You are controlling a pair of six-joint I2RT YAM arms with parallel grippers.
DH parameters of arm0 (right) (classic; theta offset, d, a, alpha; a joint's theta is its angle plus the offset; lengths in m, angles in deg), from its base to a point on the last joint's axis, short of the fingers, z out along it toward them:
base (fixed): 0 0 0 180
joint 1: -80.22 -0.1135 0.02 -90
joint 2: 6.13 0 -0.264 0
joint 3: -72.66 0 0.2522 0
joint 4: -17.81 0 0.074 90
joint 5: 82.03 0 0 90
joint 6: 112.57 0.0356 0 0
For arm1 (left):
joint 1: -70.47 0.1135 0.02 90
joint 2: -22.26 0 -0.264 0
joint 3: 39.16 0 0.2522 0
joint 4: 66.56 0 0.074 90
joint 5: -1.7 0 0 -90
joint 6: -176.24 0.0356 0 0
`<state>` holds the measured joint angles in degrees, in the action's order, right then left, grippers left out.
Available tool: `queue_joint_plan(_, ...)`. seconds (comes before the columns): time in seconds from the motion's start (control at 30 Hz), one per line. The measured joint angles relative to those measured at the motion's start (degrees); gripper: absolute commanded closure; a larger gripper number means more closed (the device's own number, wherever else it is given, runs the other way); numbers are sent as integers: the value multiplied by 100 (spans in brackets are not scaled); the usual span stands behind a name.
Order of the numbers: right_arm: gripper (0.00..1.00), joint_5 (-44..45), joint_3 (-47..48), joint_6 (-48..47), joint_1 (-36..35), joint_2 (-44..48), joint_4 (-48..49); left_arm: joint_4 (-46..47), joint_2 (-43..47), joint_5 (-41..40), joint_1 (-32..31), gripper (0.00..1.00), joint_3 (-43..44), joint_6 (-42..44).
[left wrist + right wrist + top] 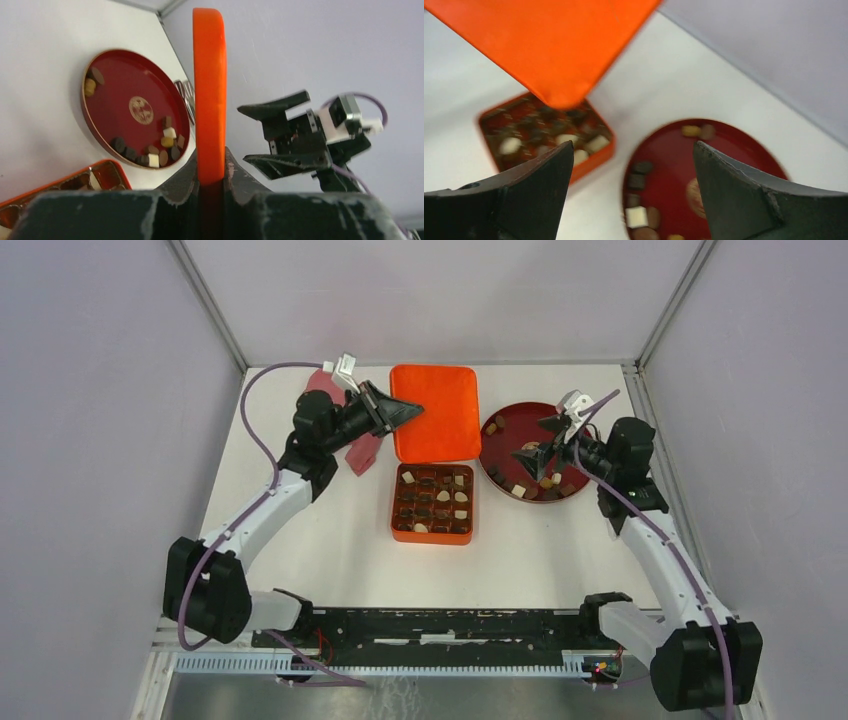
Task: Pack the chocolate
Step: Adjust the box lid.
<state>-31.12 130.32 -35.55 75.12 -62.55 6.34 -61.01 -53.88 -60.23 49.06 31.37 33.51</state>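
Observation:
The orange gridded box (432,502) sits mid-table with chocolate pieces (441,495) in its cells; it also shows in the right wrist view (544,137). More chocolate pieces (519,489) lie on the dark red round plate (505,437), which also shows in the left wrist view (135,107) and in the right wrist view (704,180). My left gripper (405,410) is shut on the edge of the orange lid (435,410), holding it up behind the box; the lid stands edge-on between the jaws (210,100). My right gripper (540,445) is open and empty above the plate.
A dark red sheet (362,452) lies on the table under the left arm. Grey walls close in the white table at the back and sides. A black rail (440,625) runs along the near edge between the arm bases.

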Motion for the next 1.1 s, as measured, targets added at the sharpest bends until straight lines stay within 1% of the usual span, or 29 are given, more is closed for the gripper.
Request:
queue_joint_plan(0.1, 10, -861, 98, 986, -52, -431, 334, 442, -85, 498, 28, 98, -295, -61)
queue_joint_plan(0.17, 15, -1285, 457, 1335, -63, -863, 203, 673, -181, 754, 28, 98, -391, -101)
queue_joint_plan(0.23, 15, -1635, 1113, 1346, -63, -1464, -264, 887, -295, 997, 28, 98, -420, -162)
queue_joint_plan(0.27, 14, -1827, 1604, 1217, -63, -1860, -678, 986, -348, 1091, 28, 98, -420, -188)
queue_joint_plan(0.33, 14, -2072, 2216, 990, -50, -2382, -1237, 1174, -433, 1250, 28, 98, -420, -240)
queue_joint_plan(0.4, 14, -2354, 2461, 896, -42, -2669, -1585, 1386, -507, 1386, 28, 98, -420, -350)
queue_joint_plan(0.47, 14, -2599, 2295, 1163, -39, -2673, -1576, 1709, -584, 1513, 28, 98, -444, -490)
queue_joint_plan(0.57, 14, -2837, 1532, 2129, -37, -2389, -678, 2232, -638, 1624, 15, 98, -549, -728)
queue_joint_plan(0.63, 16, -2946, 938, 3136, -42, -2205, 323, 2557, -693, 1711, -9, 98, -586, -898)
queue_joint_plan(0.7, 19, -2981, 579, 3971, -68, -2138, 1176, 2896, -798, 1781, -63, 98, -588, -1054)
queue_joint_plan(0.77, 21, -2979, 367, 4780, -133, -2120, 1941, 3128, -896, 1858, -136, 98, -588, -1165)
queue_joint_plan(0.9, 29, -2944, 321, 5853, -238, -2118, 2994, 3591, -1141, 1908, -284, 98, -586, -1451)
queue_joint_plan(1.0, 38, -2944, 313, 6588, -278, -2118, 3786, 3915, -1307, 1912, -348, 98, -586, -1663)
queue_joint_plan(1.03, 44, -2942, 306, 6808, -278, -2118, 4017, 4004, -1342, 1923, -350, 98, -586, -1735)
queue_joint_plan(1.07, 56, -2938, 282, 7066, -278, -2118, 4284, 4100, -1364, 1937, -354, 98, -586, -1792)
queue_joint_plan(1.1, 63, -2927, 254, 7230, -278, -2118, 4465, 4181, -1370, 1954, -354, 98, -586, -1853)
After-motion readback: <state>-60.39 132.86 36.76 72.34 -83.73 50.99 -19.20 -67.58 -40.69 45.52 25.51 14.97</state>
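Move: The left hand holds the lid by its left edge, the lid's middle about 5 cm to its right; the box lies some 17 cm back, 4 cm right and 20 cm below that hand. From the empty right hand the lid's middle is roughly 18 cm left, 6 cm ahead and 4 cm higher. The red tray is about 4 cm right of the right hand, 1 cm back and 17 cm below. The right hand crosses about 8 cm left towards the lid's right edge, first reaching forward a little, then coming back past its start and finally rising some 4 cm, while its wrist turns strongly, about 60 degrees, and its wide-open fingers come around that edge and begin closing without gripping yet. The left hand keeps its hold and brings the lid about 5 cm right and 5 cm back towards its partner, dipping slightly before coming back up, and swings some 25 degrees clockwise. ##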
